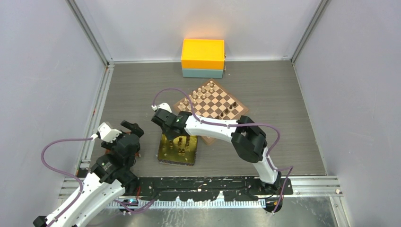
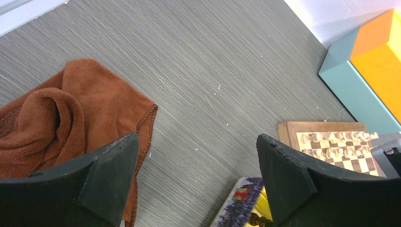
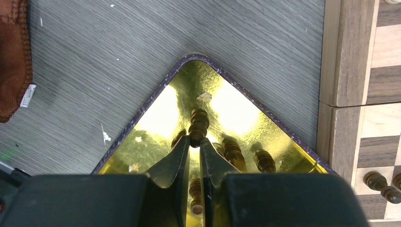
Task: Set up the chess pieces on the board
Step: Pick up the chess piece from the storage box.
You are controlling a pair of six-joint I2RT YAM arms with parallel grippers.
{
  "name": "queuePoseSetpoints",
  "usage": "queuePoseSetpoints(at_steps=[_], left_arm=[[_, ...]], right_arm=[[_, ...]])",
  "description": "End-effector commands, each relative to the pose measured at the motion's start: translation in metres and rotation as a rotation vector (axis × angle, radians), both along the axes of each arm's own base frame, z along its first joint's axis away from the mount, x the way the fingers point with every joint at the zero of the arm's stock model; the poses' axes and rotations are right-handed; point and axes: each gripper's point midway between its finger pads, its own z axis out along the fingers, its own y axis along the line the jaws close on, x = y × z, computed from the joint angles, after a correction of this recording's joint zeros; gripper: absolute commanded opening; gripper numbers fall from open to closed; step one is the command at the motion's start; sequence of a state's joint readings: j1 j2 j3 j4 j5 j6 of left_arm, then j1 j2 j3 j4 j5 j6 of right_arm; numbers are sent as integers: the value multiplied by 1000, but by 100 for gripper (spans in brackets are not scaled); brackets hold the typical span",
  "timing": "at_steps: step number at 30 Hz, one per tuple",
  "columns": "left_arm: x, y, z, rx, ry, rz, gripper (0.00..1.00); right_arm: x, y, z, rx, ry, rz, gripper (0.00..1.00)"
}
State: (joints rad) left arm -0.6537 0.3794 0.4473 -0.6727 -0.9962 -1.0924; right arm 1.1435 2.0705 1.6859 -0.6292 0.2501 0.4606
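Observation:
Over the shiny gold tray [image 3: 142, 124], my right gripper [image 3: 194, 143] is shut on a dark-brown chess piece [image 3: 199, 124], pinched at its fingertips. More dark pieces [image 3: 232, 151] lie in the tray, one of them under the fingers [image 3: 195, 191]. The board [image 1: 213, 102] sits just beyond the tray [image 1: 166, 155], with dark pieces [image 1: 228, 110] along its right side and pale ones at its far side. Two dark pieces [image 3: 380, 183] stand near the board's edge [image 3: 352, 80]. To the left, my left gripper [image 2: 197, 139] hangs open over bare table, holding nothing.
A rumpled brown cloth [image 2: 56, 111] lies under my left gripper's left finger. An orange and teal box [image 1: 203, 58] stands at the back wall. Grey walls and metal rails close in the table on three sides.

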Motion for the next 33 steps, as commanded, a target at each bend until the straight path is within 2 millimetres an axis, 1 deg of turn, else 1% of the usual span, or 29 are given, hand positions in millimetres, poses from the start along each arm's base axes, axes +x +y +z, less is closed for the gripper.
queuePoseSetpoints(at_steps=[1,6,8,12,16,21,25,29,33], left_arm=[[0,8,9,1,-37,51,95],[0,8,8,0,-34,54,95],[0,8,8,-2,-35,54,95],[0,8,8,-2,-35,53,95],[0,8,7,1,-32,52,95],[0,6,6,0,-26,45,95],[5,-3,17,2,-33,-10,95],[11,-27,37,-50,-38,-126,97],[14,-52,72,-139,-61,-234,98]], right_arm=[[6,10,43,100,-72,6,1],[7,14,39,100,-71,17,1],[7,14,40,101,-74,17,1],[11,12,53,111,-101,6,1],[14,2,71,113,-136,-13,1],[13,-24,92,103,-176,-68,1],[13,-50,113,109,-220,-128,1],[12,-78,129,110,-256,-195,1],[10,-106,136,108,-272,-262,1]])
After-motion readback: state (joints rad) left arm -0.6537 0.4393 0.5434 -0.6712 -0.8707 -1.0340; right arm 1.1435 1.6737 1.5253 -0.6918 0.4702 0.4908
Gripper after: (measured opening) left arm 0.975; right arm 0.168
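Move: The right gripper already holds a dark chess piece low over the far-left part of the storage box; the board's middle lies about 13 cm ahead and 18 cm to its right, some 4 cm lower. The nearest dark piece on the board stands roughly 5 cm ahead and 13 cm right. The nearest remaining box piece is about 4 cm right and 1 cm back. From the left hand, the board's middle is some 9 cm ahead, 36 cm right and 12 cm below. Keep the right gripper closed on the dark chess piece and, after a slow start, raise it about 12 cm clear of the box, swinging it some 7 cm right to the board's side as it climbs; let the wrist tilt the fingertips outward and turn slightly clockwise. At the very end, start the open left gripper a couple of centimetres right and up. ##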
